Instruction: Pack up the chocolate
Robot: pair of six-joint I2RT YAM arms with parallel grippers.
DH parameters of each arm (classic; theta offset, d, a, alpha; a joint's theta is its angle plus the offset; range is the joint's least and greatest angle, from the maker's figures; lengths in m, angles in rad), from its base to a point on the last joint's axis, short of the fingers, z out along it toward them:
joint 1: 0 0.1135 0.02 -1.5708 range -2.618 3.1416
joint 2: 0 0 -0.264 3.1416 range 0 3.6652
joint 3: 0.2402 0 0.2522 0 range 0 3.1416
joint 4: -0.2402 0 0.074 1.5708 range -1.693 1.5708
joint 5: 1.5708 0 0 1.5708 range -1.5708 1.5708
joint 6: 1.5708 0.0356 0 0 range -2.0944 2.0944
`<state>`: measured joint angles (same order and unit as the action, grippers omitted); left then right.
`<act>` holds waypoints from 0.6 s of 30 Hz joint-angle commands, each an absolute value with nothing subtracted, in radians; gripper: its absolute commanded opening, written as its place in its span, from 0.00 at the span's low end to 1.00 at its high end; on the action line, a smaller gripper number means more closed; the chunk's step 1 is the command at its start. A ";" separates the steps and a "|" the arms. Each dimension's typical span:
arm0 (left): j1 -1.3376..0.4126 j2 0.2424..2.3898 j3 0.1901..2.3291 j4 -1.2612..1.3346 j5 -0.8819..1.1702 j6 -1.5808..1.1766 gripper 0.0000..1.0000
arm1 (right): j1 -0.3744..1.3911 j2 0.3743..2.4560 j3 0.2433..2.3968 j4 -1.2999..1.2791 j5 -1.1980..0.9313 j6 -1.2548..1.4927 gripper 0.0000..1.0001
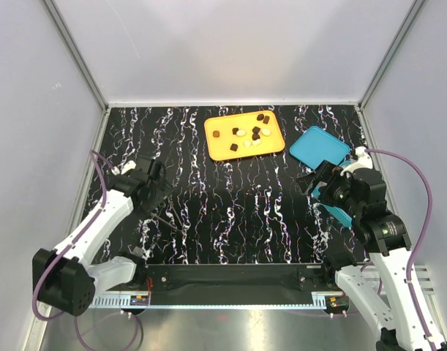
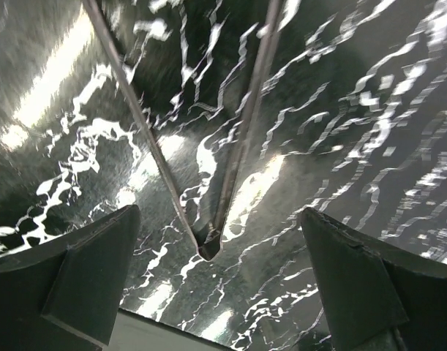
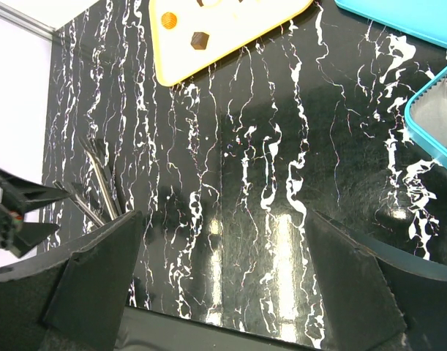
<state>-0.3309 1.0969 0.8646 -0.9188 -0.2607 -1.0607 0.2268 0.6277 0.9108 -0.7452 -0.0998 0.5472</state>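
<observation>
The chocolate (image 1: 256,131), small dark brown and cream-white pieces, lies scattered on a flat orange tray (image 1: 217,146) at the back of the table. Two brown pieces (image 3: 200,39) show on the tray's corner (image 3: 172,66) in the right wrist view. My left gripper (image 1: 162,186) is open at the left, well short of the tray. It hovers over metal tongs (image 2: 208,245) lying on the table, with its jaws (image 2: 219,292) empty. My right gripper (image 1: 312,183) is open and empty too, beside the teal box (image 3: 437,110).
A teal lid (image 1: 320,146) lies flat to the right of the tray. The teal box (image 1: 339,213) is half hidden under my right arm. The tongs (image 1: 168,223) lie on the black marbled table (image 1: 245,212) near the left arm. Grey walls enclose the table.
</observation>
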 commanded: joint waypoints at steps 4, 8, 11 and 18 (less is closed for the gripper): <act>-0.325 1.202 0.801 -0.867 -0.192 -1.141 0.88 | 0.232 0.638 0.908 -0.706 -0.129 0.548 1.00; -0.325 1.244 0.778 -0.850 -0.190 -1.160 0.72 | 0.232 0.638 0.902 -0.704 -0.130 0.538 1.00; -0.325 1.255 0.756 -0.848 -0.209 -1.202 0.67 | 0.232 0.641 0.896 -0.696 -0.130 0.537 1.00; -0.316 1.194 0.683 -0.822 -0.255 -1.269 0.63 | 0.232 0.652 0.894 -0.693 -0.132 0.528 1.00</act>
<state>-0.3267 1.2369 0.7090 -0.8646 -0.2184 -1.2171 0.2272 0.6479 0.8951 -0.7341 -0.1177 0.5461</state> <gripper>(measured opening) 0.641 0.994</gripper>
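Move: The open metal tongs lie on the table beneath the left hand, their middle about 5 cm back, 2 cm to its right and some 10 cm below, hinge end nearest the base. The yellow chocolate tray lies about 22 cm ahead of the left hand and 26 cm to its right. From the right hand the tongs are roughly 43 cm left, 3 cm back and 24 cm below. The left hand sinks about 7 cm and back 3 cm towards the tongs, fingers closing by roughly a third. ##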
